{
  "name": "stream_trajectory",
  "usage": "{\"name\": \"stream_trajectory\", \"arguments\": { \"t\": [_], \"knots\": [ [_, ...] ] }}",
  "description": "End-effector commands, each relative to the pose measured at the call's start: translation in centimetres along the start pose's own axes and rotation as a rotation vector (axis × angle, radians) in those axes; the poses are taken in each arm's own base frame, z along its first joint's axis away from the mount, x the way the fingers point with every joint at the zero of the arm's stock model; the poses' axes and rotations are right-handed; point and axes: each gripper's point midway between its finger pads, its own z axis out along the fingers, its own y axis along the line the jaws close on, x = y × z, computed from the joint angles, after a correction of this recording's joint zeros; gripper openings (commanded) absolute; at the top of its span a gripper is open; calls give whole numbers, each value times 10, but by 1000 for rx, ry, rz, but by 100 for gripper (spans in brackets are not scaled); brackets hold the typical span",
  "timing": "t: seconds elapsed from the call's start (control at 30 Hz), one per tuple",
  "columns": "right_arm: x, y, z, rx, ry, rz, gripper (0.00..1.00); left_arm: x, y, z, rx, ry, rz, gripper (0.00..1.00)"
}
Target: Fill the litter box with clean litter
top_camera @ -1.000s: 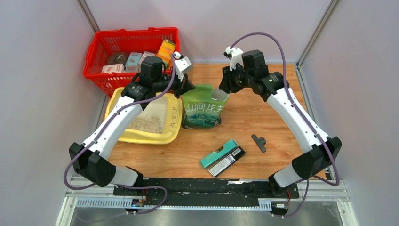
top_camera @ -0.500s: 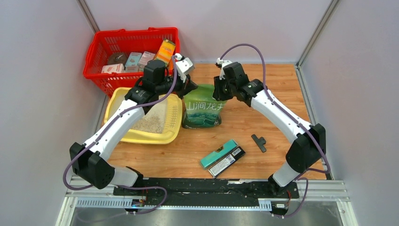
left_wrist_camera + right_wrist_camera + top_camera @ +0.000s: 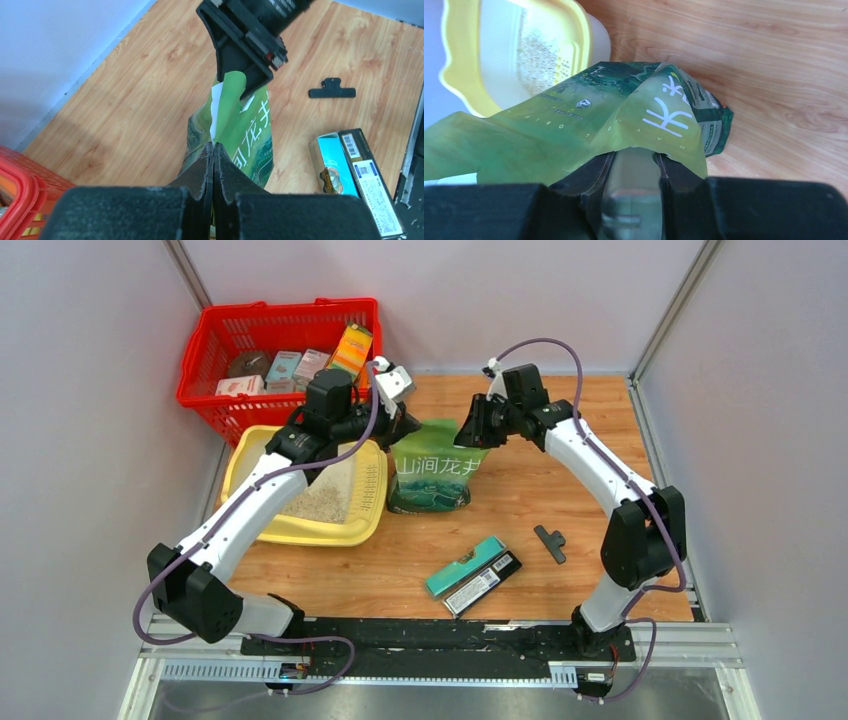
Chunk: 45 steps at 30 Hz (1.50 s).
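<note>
The pale-yellow litter box (image 3: 250,531) lies left of centre, with beige clean litter (image 3: 325,502) heaped in its right half; both also show in the right wrist view, litter box (image 3: 459,60) and litter (image 3: 539,55). A green bag (image 3: 430,480) stands upright beside it. My left gripper (image 3: 213,146) is shut on the bag's left top edge (image 3: 222,100). My right gripper (image 3: 634,160) is shut on a translucent scoop handle (image 3: 633,192) at the bag's open mouth (image 3: 574,130). The scoop's bowl is hidden by the bag.
A red mesh basket (image 3: 215,340) with several packets stands behind the litter box. A teal box and a black box (image 3: 472,575) lie near the front. A black clip (image 3: 549,542) lies to their right. Grey walls close in on both sides.
My right arm has swung its elbow inward and its wrist has dipped at the bag's right top corner. The left gripper and the bag have barely moved.
</note>
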Motion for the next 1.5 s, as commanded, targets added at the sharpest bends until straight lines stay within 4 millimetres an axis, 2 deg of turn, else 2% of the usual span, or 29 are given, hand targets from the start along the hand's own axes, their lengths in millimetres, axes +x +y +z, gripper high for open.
{"name": "stream_trajectory", "arguments": {
  "t": [0.0,0.07,0.1,0.17,0.2,0.3,0.5,0.63,0.7,0.73,1.0,1.3,1.47],
  "knots": [
    [-20,20,-21,-202,24,204,0,-29,-4,-15,2,-39,121,0],
    [-33,22,-31,-285,7,250,0,-26,1,-17,-22,-9,133,0],
    [-39,8,-36,-286,-4,335,0,-25,2,-19,-26,12,145,0],
    [-50,4,-43,-341,-33,376,0,-26,5,-23,-43,32,161,0],
    [-53,-8,-46,-342,-44,438,0,-21,5,-25,-42,60,171,0],
    [-66,-22,-55,-390,-90,486,0,-16,8,-31,-50,107,196,0],
    [-70,-29,-68,-527,-109,523,0,-8,14,-36,-68,162,262,0],
    [-65,-34,-79,-557,-101,525,0,-6,17,-39,-73,181,304,0],
    [-63,-36,-83,-556,-105,533,0,-6,18,-39,-72,185,322,0],
    [-68,-46,-90,-548,-129,543,0,-5,18,-39,-69,187,322,0],
    [-77,-52,-118,-548,-189,528,0,-4,19,-35,-66,185,330,0],
    [-83,-53,-133,-505,-225,489,0,-7,23,-26,-59,173,320,0],
    [-78,-59,-135,-486,-211,498,0,-8,24,-24,-63,170,321,0]
  ]
}}
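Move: The litter bag, with the right hand's scoop in its mouth, has its middle about 8 cm left of that hand, 4 cm back and 11 cm below. The litter box lies some 33 cm to the hand's left and 5 cm back; the black clip is 17 cm right and 16 cm back, on the table. From the left hand, pinching the bag's top edge, the bag's middle is 4 cm right, level in reach, 22 cm below. Rolling some 45 degrees, right hand draws scoop 12 cm right and up from bag left hand still pinches. ##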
